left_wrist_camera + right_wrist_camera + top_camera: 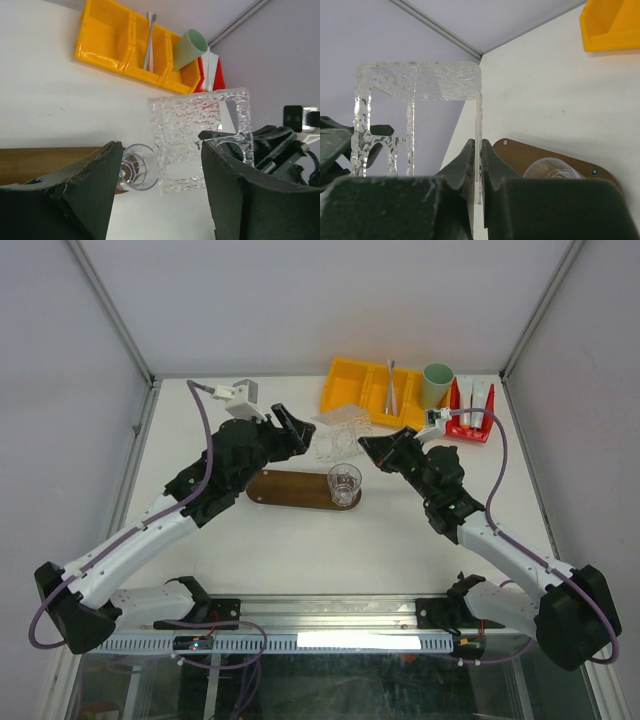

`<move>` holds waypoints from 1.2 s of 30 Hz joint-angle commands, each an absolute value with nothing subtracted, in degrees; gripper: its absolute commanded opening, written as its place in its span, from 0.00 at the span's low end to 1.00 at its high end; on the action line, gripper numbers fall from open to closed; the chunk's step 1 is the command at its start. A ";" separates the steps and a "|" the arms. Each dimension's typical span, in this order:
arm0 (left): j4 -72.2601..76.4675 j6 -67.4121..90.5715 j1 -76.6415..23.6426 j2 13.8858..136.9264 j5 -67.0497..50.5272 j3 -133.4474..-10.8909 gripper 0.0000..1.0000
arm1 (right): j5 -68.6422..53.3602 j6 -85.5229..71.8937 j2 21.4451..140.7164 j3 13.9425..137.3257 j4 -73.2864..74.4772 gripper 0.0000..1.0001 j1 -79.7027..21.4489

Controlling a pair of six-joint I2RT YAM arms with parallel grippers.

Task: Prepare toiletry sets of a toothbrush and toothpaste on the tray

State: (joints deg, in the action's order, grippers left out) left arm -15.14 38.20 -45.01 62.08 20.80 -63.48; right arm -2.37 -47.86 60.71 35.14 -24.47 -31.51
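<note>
The dark-brown tray (285,490) lies mid-table with a clear glass (344,483) standing on its right end. Slim toothbrushes (392,385) lie in the yellow bin (355,390), and white toothpaste tubes (470,398) stand in the red bin (478,430). My right gripper (479,150) is shut on the thin wall of a clear textured acrylic rack (420,80), held above the table behind the tray. My left gripper (161,152) is open, and the rack (200,135) sits just ahead between its fingers. I cannot tell whether the right finger touches the rack.
A mint-green cup (436,385) stands in the yellow bin's right compartment at the back right. The cage's posts and walls close in the table's back and sides. The two arms nearly meet over the tray's far side.
</note>
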 commanded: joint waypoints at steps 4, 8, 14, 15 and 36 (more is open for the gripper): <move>-16.13 39.60 -45.17 66.44 17.70 -69.29 0.64 | -1.64 -45.69 60.04 39.28 -32.49 0.00 -31.84; -16.55 39.77 -45.09 67.94 17.05 -70.09 0.61 | -2.53 -45.78 59.83 39.16 -33.65 0.00 -31.91; -16.99 39.10 -45.16 69.22 16.36 -71.43 0.55 | -3.61 -45.86 60.74 39.36 -34.55 0.00 -32.35; -17.23 38.92 -45.10 69.51 16.56 -71.72 0.55 | -3.91 -45.83 60.92 39.40 -34.85 0.00 -32.42; -20.66 37.07 -45.09 71.19 19.63 -73.70 0.00 | -4.17 -42.72 61.52 41.51 -31.71 0.16 -34.45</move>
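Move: The clear stand, still pinched at its right-hand edge by the right fingers, has its middle about 7 cm to the left hand's right, 2 cm ahead and 4 cm below. Down on the table, some 26 cm lower, the glass is about 9 cm right and 5 cm ahead of the left hand, the brown tray 2 cm right and 5 cm ahead. From the right hand the stand's middle is roughly 4 cm left, 1 cm ahead, level. The left fingers close from about two-thirds open to pinch the upright left-hand panel of the clear stand, after the hand eases right, down and forward towards it by about 3.5 cm in all, tipping slightly downward. The right hand keeps its grip on the far edge and brings the stand up about 2.5 cm and a little left, tilting its fingertips up slightly, to meet them. ##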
